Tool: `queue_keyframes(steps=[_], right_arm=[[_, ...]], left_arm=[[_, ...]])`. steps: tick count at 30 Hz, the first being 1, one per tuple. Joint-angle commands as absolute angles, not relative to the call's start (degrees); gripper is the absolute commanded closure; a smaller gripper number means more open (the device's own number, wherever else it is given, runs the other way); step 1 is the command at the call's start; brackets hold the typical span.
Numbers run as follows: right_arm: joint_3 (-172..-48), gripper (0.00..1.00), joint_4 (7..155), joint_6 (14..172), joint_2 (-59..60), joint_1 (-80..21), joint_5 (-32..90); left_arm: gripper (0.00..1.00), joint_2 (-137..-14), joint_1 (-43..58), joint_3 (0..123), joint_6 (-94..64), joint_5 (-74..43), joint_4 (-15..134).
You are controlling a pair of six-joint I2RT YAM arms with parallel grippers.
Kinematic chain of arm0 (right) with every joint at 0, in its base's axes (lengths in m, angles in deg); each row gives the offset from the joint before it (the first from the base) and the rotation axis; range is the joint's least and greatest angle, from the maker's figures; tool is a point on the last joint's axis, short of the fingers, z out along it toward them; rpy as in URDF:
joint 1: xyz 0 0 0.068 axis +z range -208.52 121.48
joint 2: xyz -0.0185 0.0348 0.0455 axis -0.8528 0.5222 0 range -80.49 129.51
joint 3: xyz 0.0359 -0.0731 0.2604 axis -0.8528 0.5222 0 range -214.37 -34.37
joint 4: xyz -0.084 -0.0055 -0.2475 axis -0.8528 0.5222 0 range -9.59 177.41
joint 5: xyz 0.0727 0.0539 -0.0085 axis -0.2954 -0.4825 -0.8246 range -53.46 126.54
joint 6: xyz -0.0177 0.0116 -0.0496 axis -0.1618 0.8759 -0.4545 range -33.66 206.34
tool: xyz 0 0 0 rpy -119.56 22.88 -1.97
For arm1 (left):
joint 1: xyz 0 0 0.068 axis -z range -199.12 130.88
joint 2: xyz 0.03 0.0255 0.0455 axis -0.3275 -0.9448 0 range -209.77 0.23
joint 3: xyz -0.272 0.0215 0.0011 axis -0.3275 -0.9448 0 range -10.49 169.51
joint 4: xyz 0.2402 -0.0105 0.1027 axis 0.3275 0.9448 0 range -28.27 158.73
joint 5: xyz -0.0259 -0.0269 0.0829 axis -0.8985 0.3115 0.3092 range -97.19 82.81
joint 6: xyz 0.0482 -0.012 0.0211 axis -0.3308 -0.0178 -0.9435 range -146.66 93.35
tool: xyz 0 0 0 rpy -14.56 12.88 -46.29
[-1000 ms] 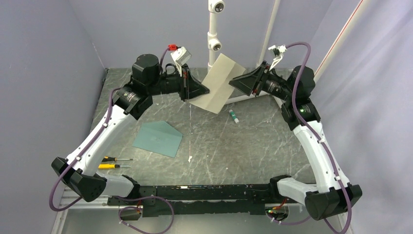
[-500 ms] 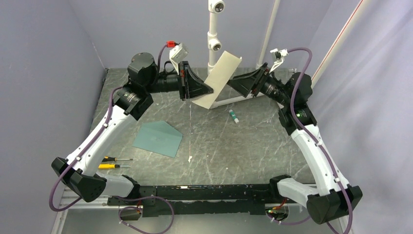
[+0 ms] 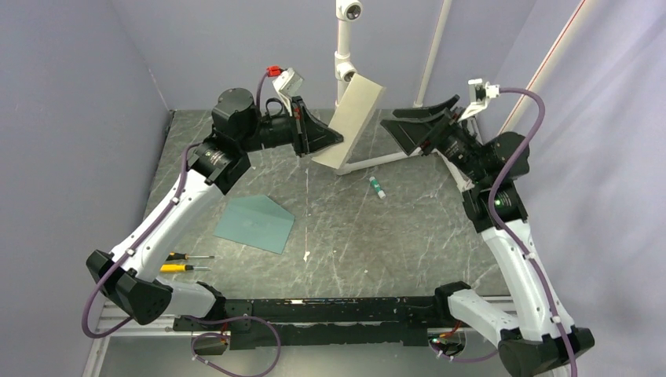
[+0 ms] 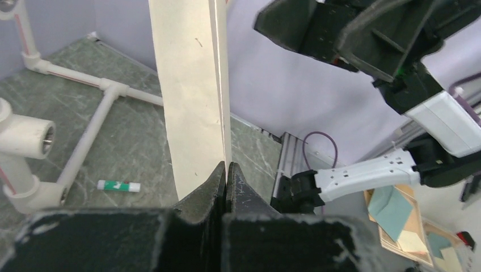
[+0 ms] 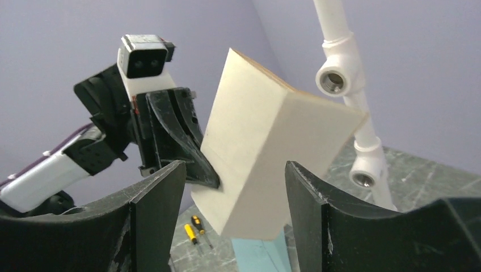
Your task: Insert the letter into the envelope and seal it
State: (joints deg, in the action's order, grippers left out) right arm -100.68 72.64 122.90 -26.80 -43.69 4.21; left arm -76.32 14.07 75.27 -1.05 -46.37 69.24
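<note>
The cream letter (image 3: 355, 122) is folded in two and stands up in the air at the back centre. My left gripper (image 3: 339, 141) is shut on its lower edge, and the left wrist view shows the jaws pinched on the letter (image 4: 193, 85) at the left gripper's tips (image 4: 226, 170). My right gripper (image 3: 397, 129) hangs open to the letter's right, apart from it. In its wrist view the right gripper (image 5: 233, 167) frames the letter (image 5: 266, 147) without touching. The teal envelope (image 3: 255, 223) lies flat on the table at the left, flap open.
A glue stick (image 3: 378, 187) lies on the table below the letter. Two screwdrivers (image 3: 184, 261) sit near the left arm's base. A white pipe stand (image 3: 345, 47) rises at the back, its foot bar running behind the letter. A small white scrap (image 3: 305, 255) lies mid-table.
My right gripper has opened, let go of the letter and drawn back up and to the right. The letter has closed from a wide V into a narrow fold, held by the left gripper alone.
</note>
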Motion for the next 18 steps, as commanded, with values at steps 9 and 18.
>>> queue_keyframes(steps=[9,18], right_arm=[[-104.69,0.33,60.76,138.31,-16.57,-40.95,-4.6],[-103.79,0.32,48.02,148.15,-12.45,-39.84,-9.24]], left_arm=[[0.98,-78.26,14.19,76.83,2.93,-57.76,62.17],[0.98,-78.12,14.19,76.48,1.7,-58.29,62.17]])
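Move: The letter is already held upright in the shut left fingers; its middle is about 3 cm ahead of them, 2 cm to their right and 4 cm above. From the open right hand that middle lies roughly 7 cm left, 3 cm ahead and 1 cm up. Far below on the table, the glue stick is about 6 cm ahead of the right hand, neither left nor right of it, and the envelope some 30 cm left and 3 cm back. Bring the open right gripper about 6 cm left and a little forward to the letter, dipping slightly after a small rise, until the folded upper part stands at the mouth of the fingers. On the way turn it some 20 degrees counter-clockwise and tip it down; keep it open. Hold the letter's lower part in the left fingers, draw back 2 cm and swing about 10 degrees clockwise. ##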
